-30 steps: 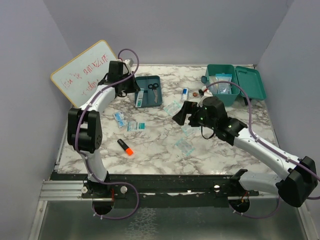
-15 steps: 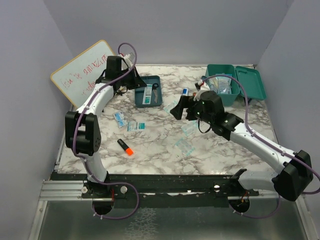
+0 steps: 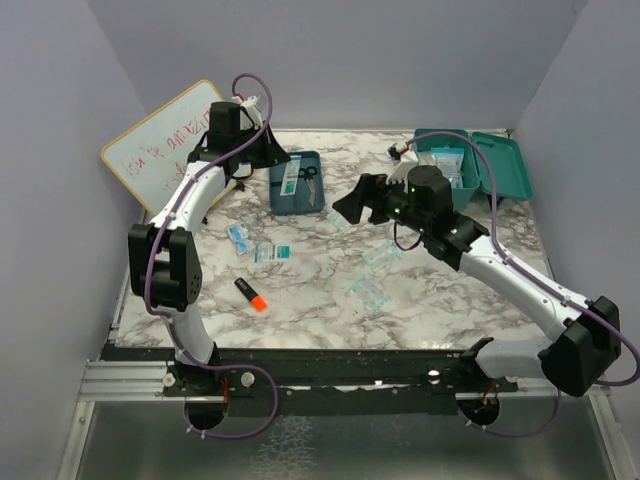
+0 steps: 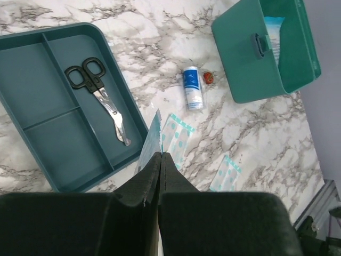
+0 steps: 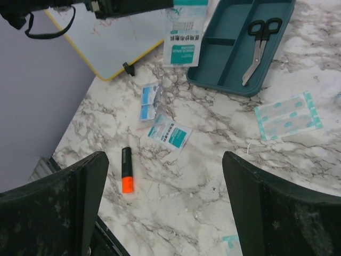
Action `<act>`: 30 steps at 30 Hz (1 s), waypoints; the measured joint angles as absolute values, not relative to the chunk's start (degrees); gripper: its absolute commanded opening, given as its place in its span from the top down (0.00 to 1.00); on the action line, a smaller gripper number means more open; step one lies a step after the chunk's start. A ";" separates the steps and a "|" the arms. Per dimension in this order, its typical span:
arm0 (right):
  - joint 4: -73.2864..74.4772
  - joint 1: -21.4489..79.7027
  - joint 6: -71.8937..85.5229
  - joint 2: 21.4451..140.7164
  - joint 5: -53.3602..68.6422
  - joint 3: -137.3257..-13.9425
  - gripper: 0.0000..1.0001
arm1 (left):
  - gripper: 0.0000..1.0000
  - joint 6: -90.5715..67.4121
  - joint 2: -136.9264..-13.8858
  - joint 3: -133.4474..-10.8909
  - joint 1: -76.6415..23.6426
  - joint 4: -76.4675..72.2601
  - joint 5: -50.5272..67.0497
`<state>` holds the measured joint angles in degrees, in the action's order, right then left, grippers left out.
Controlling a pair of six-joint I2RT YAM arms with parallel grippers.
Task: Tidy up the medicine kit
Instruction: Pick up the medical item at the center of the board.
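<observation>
The medicine kit [image 3: 497, 166] [image 4: 250, 64], a teal box with its lid open, stands at the far right and holds pale packets. My left gripper [image 3: 277, 160] [image 4: 160, 154] is shut on a white-and-teal packet [image 5: 184, 32] [image 4: 151, 140]. The packet hangs over the left edge of the flat teal tray [image 3: 297, 205] [image 4: 32, 69] [image 5: 224, 53]. Black-handled scissors [image 3: 308, 178] [image 4: 98, 96] [image 5: 258, 37] lie in that tray. My right gripper [image 3: 352, 205] [image 5: 165, 160] hovers open above the table's middle, with nothing between its fingers.
An orange-tipped marker [image 3: 252, 294] [image 5: 127, 176] and two small packets [image 3: 272, 252] [image 5: 169, 133] lie left of centre. Bandage strips [image 3: 381, 257] [image 4: 177, 136] [image 5: 287, 114] lie near the middle. A white-and-blue bottle [image 4: 193, 88] is beside the kit. A whiteboard [image 3: 160, 145] leans far left.
My right arm has moved farther back. My left gripper has moved back along the tray's left side, still holding the packet.
</observation>
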<state>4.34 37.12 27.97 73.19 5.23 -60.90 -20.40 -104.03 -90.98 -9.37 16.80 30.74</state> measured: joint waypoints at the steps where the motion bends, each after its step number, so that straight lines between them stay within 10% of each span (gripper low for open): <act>1: 3.77 35.99 28.08 73.36 6.92 -60.90 0.09 | 1.00 -20.64 -104.07 -91.07 -9.32 16.84 31.59; 10: -4.05 24.10 29.50 78.94 23.64 -63.77 0.42 | 1.00 -30.04 -98.65 -84.16 -9.34 9.34 46.59; 25: -11.20 22.81 28.03 88.40 47.92 -71.31 0.27 | 1.00 -48.03 -88.77 -71.99 -14.90 -11.42 62.46; 30: -12.12 22.81 27.97 88.62 50.13 -71.18 0.54 | 1.00 -48.93 -88.07 -71.96 -15.03 -12.60 63.26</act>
<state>-12.12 22.81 27.97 88.62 50.13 -71.18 -48.93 -88.07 -71.96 -15.03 -12.60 63.26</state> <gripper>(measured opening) 0.615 0.002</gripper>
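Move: The shut left fingers still hold the gauze packet, which hangs about 4 cm below them. The open right gripper it is being taken to is roughly 15 cm back, 13 cm right and 3 cm higher. From the left hand, the divided tray lies some 11 cm ahead and 18 cm below, and a bandage strip about 3 cm ahead, 12 cm right and 20 cm below. From the right hand, the packet is about 16 cm ahead, 12 cm left and 7 cm lower. The left hand keeps its pinch on the gauze packet and draws it back from over the tray's near side, some 15 cm back, 10 cm up and 8 cm right towards the right gripper, swinging clockwise and rolling its left side down, about 30 degrees each. To meet it, the right hand first reaches about 5 cm forward and a little right, then rises and eases back left while turning some 30 degrees counter-clockwise, its fingers narrowing to a bit over half open around the packet's edge without shutting on it. ##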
